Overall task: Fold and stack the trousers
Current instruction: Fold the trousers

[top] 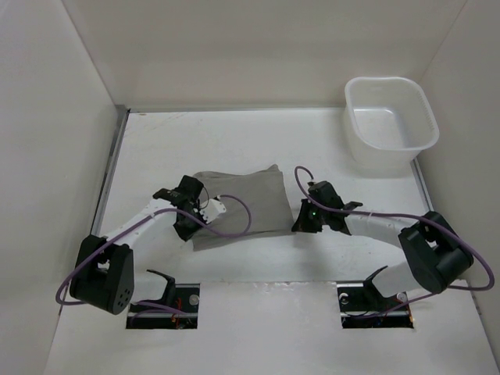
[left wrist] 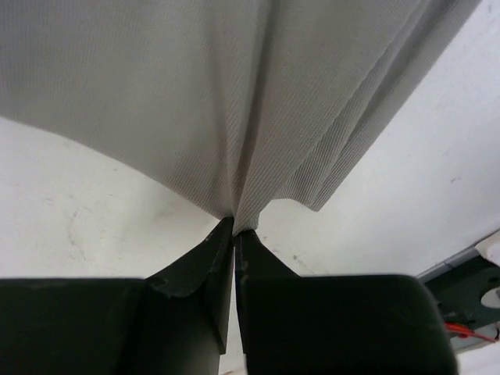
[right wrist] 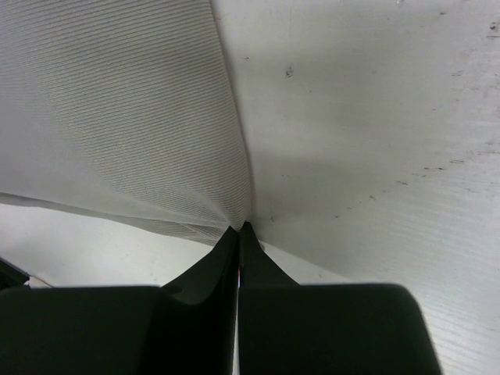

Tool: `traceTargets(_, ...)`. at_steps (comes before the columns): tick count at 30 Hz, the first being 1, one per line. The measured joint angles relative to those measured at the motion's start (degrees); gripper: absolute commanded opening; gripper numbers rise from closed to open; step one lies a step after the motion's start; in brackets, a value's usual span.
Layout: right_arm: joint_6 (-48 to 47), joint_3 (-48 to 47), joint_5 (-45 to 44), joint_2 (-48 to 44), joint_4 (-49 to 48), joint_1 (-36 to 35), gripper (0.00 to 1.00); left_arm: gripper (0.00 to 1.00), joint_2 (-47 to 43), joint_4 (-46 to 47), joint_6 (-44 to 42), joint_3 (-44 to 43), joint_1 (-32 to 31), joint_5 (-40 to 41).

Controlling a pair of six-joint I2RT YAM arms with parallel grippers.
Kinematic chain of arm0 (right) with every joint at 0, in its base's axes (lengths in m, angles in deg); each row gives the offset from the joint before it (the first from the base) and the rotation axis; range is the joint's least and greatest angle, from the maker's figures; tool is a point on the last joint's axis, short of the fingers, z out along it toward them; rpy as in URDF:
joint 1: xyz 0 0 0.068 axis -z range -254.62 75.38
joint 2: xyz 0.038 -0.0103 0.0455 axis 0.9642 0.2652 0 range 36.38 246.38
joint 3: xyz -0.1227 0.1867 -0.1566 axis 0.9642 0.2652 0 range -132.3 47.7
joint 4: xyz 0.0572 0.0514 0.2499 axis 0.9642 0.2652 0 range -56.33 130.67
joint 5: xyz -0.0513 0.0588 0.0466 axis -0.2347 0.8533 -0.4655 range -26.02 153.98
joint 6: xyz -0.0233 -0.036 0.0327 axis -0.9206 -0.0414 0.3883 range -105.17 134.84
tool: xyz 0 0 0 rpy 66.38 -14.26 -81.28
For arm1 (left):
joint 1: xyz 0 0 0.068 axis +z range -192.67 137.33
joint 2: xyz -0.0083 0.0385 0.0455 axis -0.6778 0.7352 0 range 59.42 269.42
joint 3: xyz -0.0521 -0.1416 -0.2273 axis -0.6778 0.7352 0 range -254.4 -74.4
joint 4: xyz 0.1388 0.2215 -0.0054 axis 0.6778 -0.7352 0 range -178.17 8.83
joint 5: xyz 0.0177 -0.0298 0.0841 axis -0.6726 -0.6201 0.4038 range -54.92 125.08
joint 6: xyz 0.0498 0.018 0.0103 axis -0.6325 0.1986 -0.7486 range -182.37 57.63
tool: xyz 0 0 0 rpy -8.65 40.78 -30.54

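The grey-taupe trousers (top: pixel 241 205) lie folded into a rough rectangle on the white table, mid-view. My left gripper (top: pixel 190 226) is at their near left corner and is shut on the cloth; in the left wrist view (left wrist: pixel 234 225) the fabric (left wrist: pixel 234 101) fans out from the closed tips. My right gripper (top: pixel 298 226) is at the near right corner, shut on the cloth; in the right wrist view (right wrist: pixel 239 228) the fabric (right wrist: pixel 117 117) pulls taut from the tips.
A white plastic tub (top: pixel 389 121) stands at the back right of the table (top: pixel 258 141). White walls enclose the left, back and right. Two cut-outs with arm bases (top: pixel 164 301) sit at the near edge.
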Motion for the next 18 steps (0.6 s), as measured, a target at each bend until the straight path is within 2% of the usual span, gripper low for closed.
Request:
traceTargets(3,-0.04,0.26,0.22,-0.46,0.42,0.20,0.00,0.08,0.07,-1.27,-1.64,0.61,-1.16,0.37)
traceTargets(4,-0.04,0.33,0.37,-0.63,0.63,0.28,0.00,0.13,0.09,-1.64,-2.10,0.63,-1.49,0.44)
traceTargets(6,-0.09,0.48,0.76,-0.92,0.98,0.42,0.01,0.32,0.07,-2.47,-2.84,0.63,-1.70,0.33)
traceTargets(7,-0.15,0.59,1.03,-1.07,1.14,0.42,0.05,0.37,0.07,-3.15,-3.30,0.59,-1.66,0.13)
traceTargets(8,-0.26,0.63,1.38,-1.18,1.25,0.42,0.14,0.39,0.07,-4.09,-3.48,0.39,-1.60,-0.24)
traceTargets(11,-1.03,1.05,2.67,-2.19,1.86,0.46,0.36,0.42,-0.55,-7.04,-4.39,-1.03,-0.63,-1.97)
traceTargets(14,-3.21,1.16,4.02,-4.31,3.96,1.14,0.46,0.42,-2.73,-9.44,-5.75,-2.73,0.35,-3.63)
traceTargets(18,-6.95,0.33,5.05,-7.04,8.15,4.15,0.50,0.48,-4.74,-13.27,-8.83,-4.37,3.04,-5.95)
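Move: The left hand has the folded trousers' near left corner between its fingers; their middle lies about 11 cm ahead, 14 cm to its right and 2 cm lower. The right hand pinches the near right corner, with the trousers' middle some 8 cm ahead, 14 cm to its left and barely lower. The white bin stands roughly 30 cm ahead and 26 cm to the right of the right hand, about 8 cm higher. Both hands let go, opening halfway: left backs, then rises 3 cm; right backs, then rises rightward 2 cm. ##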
